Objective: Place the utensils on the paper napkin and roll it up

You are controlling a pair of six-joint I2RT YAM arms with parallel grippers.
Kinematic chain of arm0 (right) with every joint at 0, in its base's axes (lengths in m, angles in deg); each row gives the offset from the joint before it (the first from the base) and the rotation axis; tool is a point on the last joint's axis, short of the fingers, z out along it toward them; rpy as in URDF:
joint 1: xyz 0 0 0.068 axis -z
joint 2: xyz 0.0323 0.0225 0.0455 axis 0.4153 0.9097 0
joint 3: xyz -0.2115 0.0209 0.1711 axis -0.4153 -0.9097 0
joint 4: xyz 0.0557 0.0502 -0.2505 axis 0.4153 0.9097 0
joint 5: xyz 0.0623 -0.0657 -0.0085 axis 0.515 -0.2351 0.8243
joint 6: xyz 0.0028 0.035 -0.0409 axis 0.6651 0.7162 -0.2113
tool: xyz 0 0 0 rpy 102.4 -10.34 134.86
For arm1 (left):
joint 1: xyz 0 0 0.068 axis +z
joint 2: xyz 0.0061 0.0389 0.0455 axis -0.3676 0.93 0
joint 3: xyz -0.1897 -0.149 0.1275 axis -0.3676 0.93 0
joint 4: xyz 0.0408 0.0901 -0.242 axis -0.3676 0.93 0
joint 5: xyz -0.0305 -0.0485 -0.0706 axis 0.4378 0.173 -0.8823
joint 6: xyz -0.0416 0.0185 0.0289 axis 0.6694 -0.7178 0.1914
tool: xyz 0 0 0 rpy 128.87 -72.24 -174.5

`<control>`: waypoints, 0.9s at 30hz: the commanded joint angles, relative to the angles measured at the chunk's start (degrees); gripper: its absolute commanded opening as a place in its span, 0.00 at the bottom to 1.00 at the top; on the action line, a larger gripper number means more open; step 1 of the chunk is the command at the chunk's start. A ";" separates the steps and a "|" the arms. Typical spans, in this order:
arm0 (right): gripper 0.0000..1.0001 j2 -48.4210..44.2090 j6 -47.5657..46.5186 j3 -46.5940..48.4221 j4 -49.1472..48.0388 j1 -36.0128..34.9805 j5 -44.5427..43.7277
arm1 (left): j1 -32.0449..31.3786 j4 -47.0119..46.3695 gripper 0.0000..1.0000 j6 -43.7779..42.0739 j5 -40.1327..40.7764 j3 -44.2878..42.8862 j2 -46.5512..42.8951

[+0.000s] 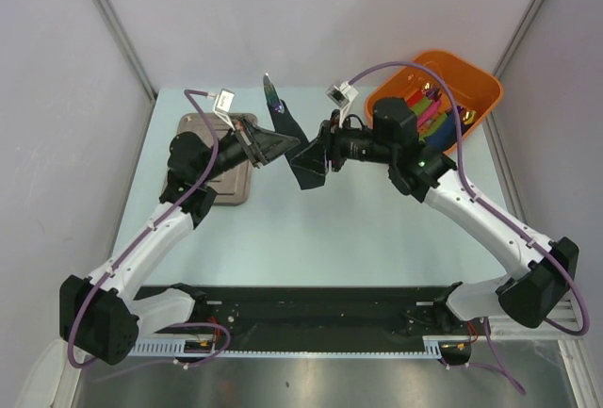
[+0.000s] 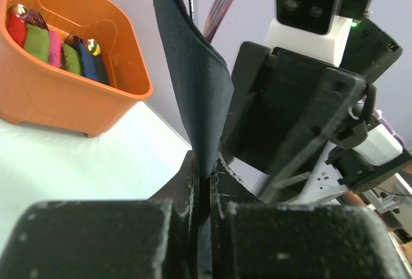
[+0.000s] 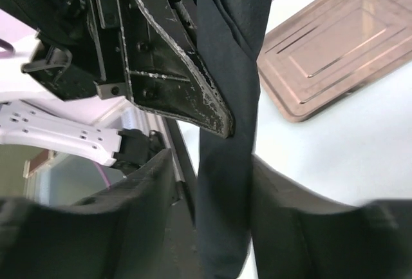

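Observation:
The black paper napkin (image 1: 294, 149) hangs folded lengthwise in the air above the table, between my two grippers. An iridescent utensil tip (image 1: 270, 95) sticks up out of its top end. My left gripper (image 1: 271, 147) is shut on the napkin's middle, which shows pinched between the jaws in the left wrist view (image 2: 205, 163), with the napkin (image 2: 193, 73) rising above them. My right gripper (image 1: 316, 157) is open, and its fingers straddle the napkin (image 3: 225, 98) in the right wrist view (image 3: 212, 156). The right finger touches the napkin; a gap shows at the left finger.
A steel tray (image 1: 231, 187) lies on the table at the left, under my left arm, and also shows in the right wrist view (image 3: 335, 47). An orange bin (image 1: 471, 83) at the back right holds coloured rolled napkins (image 1: 429, 111) with gold-tipped cutlery.

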 commanded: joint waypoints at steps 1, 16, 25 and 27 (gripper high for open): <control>0.39 0.16 0.27 -0.12 -4.79 -0.38 0.77 | -0.20 -3.22 0.00 1.23 1.17 -3.59 -0.27; 0.00 2.18 20.21 -3.91 -18.50 4.45 14.74 | -0.20 -3.31 0.00 2.29 1.08 -4.30 0.88; 0.00 0.33 24.69 -4.26 -20.35 9.37 13.87 | 0.59 -2.34 0.64 -0.60 0.38 -3.50 -0.96; 0.00 -0.54 25.31 -4.43 -20.62 11.12 13.70 | 1.56 -1.11 0.78 -1.92 0.20 -3.59 -1.49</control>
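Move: My left hand keeps the napkin roll pinched in the air, utensil ends up; the roll's middle is about 2 cm above that hand and 1 cm to its left, no farther out. The roll passes between my half-open right fingers, its middle about 1 cm ahead, 1 cm left and 4 cm above that hand. The tray lies some 15 cm ahead, 24 cm left and 36 cm below my left hand; the orange bin about 30 cm ahead, 33 cm right and 30 cm below my right hand. I ease my right hand less than 1 cm forward and shut its fingers on the roll below my left grip. Holding on, I turn that wrist some 20 degrees, tipping the roll's top forward and to the right, then ease forward and right, rising about 1 cm. My left hand creeps up 1 cm and, once the right has closed, opens to let go. ##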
